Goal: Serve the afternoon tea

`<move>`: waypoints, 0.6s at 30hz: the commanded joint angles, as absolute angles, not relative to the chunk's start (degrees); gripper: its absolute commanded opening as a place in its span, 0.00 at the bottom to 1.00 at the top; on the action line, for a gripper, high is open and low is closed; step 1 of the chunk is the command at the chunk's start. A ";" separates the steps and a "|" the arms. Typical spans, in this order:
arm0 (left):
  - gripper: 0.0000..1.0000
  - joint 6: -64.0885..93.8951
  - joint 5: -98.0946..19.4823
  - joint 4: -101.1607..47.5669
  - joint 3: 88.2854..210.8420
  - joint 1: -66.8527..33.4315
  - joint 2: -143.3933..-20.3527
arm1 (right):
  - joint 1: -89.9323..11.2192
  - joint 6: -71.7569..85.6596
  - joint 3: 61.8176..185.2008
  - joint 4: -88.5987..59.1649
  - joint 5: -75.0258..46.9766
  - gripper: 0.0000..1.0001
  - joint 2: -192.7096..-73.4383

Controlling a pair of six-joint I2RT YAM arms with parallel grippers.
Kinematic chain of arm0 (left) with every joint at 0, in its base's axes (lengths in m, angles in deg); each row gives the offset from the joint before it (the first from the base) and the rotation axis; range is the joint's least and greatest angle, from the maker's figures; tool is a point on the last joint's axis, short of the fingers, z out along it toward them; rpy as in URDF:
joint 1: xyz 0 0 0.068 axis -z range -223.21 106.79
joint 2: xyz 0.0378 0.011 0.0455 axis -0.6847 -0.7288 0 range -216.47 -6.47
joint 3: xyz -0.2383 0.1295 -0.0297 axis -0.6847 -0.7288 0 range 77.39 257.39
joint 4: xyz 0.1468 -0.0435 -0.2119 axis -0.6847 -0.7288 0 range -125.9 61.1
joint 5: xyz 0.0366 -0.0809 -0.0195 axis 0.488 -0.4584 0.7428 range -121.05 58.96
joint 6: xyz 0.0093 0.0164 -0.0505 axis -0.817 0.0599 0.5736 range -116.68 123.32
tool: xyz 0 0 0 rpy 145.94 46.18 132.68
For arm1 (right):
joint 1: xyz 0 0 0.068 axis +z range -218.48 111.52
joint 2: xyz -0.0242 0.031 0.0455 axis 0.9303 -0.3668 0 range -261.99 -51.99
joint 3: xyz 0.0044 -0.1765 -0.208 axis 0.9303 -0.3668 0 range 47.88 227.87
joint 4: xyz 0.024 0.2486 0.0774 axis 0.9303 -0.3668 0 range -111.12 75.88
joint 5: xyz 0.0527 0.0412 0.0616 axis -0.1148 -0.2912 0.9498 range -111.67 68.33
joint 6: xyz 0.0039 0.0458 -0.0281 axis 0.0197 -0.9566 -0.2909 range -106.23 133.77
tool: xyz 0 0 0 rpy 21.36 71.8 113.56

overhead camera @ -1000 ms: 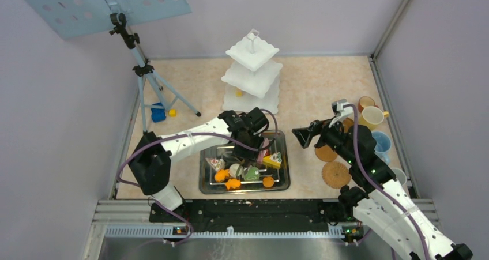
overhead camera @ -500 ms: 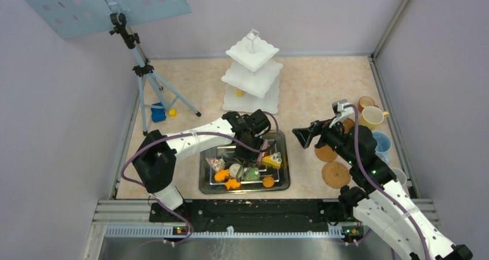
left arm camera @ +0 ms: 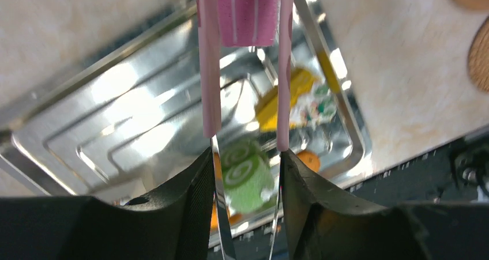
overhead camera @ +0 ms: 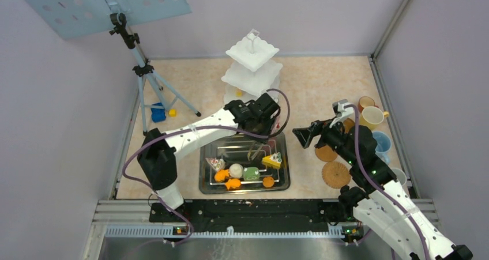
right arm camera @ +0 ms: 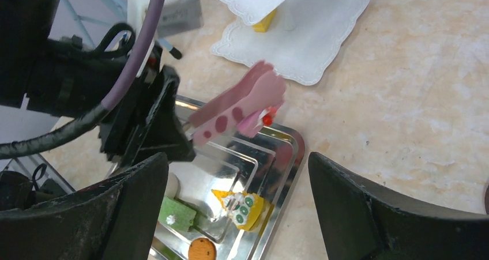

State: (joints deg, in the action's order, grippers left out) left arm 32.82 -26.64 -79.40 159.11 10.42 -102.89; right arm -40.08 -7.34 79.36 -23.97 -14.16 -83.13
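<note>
My left gripper (left arm camera: pixel 247 156) is shut on the pink tongs (left arm camera: pixel 210 70). The tongs' tips pinch a pink pastry (left arm camera: pixel 248 12) with a red top, held above the far right corner of the steel tray (overhead camera: pixel 230 150). In the right wrist view the tongs (right arm camera: pixel 236 101) and the pastry (right arm camera: pixel 256 121) hang between the tray and the white three-tier stand (overhead camera: pixel 252 75). A yellow pastry (overhead camera: pixel 239 93) sits on the stand's bottom tier. On the tray lie a yellow wedge (overhead camera: pixel 272 161), a green swirl (overhead camera: pixel 251 173), a cream ball (overhead camera: pixel 235 170) and orange pieces (overhead camera: pixel 233 184). My right gripper (overhead camera: pixel 303 138) hovers open, right of the tray.
The mugs stand along the right edge: brown (overhead camera: pixel 365 103), yellow (overhead camera: pixel 372 117), blue (overhead camera: pixel 380 142), grey (overhead camera: pixel 399 174). Three round coasters (overhead camera: pixel 336 174) lie beside them. A tripod (overhead camera: pixel 144 81) with a blue block (overhead camera: pixel 158 112) stands at the back left.
My left gripper has squeezed the tongs on the pink pastry, lifted it off the tray and swung it back and right toward the stand. The right arm has stayed still.
</note>
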 commanded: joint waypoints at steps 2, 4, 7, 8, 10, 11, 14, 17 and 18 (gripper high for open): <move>0.41 27.47 -16.90 -71.94 170.14 10.41 -111.22 | -39.65 -7.43 81.02 -22.82 -16.09 0.89 -82.00; 0.41 25.76 -14.41 -71.12 174.60 10.40 -115.01 | -39.65 -7.40 81.05 -23.17 -16.97 0.89 -81.27; 0.41 22.84 -10.31 -71.00 181.32 10.28 -120.57 | -39.61 -7.34 80.68 -23.52 -17.99 0.89 -79.99; 0.41 21.90 -9.36 -71.33 183.29 9.90 -122.45 | -39.65 -7.38 80.58 -23.79 -18.36 0.89 -79.63; 0.41 20.75 -8.00 -72.31 187.17 8.84 -125.56 | -39.63 -7.50 80.43 -24.32 -18.85 0.89 -78.94; 0.41 20.36 -7.33 -72.69 188.85 8.34 -127.24 | -39.63 -7.54 80.33 -24.65 -19.16 0.89 -78.52; 0.42 17.92 -6.06 -73.26 192.86 7.11 -130.48 | -39.59 -7.76 80.02 -25.79 -20.41 0.89 -76.70; 0.42 16.11 -4.16 -74.51 196.07 6.17 -133.43 | -39.66 -8.03 79.18 -26.35 -22.61 0.89 -73.91; 0.42 15.69 -3.50 -74.34 196.38 5.90 -134.00 | -39.66 -8.06 78.90 -26.48 -23.18 0.89 -73.07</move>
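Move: Forward of the left hand by about 20 cm, some 9 cm to its right and 11 cm lower, is the front right part of the stand's bottom plate, where the pink cake in the hand's tongs is being taken. The middle plate's centre is 24 cm ahead, 3 cm right and about level; the yellow cake on the bottom plate is 26 cm ahead, 2 cm left. The tray's yellow wedge lies 2 cm back, 8 cm right. From the right hand, the goal is 20 cm ahead, 15 cm left. Carrying the pink cake in the squeezed tongs, the left hand sweeps quickly forward about 16 cm and right some 6 cm, away from the tray and towards the bottom plate's front right part, rising slightly before sinking. The wrist swings the downward-pointing fingers outward some 20 degrees; their grip on the tongs holds. The empty, open right hand edges right and up a couple of centimetres. ##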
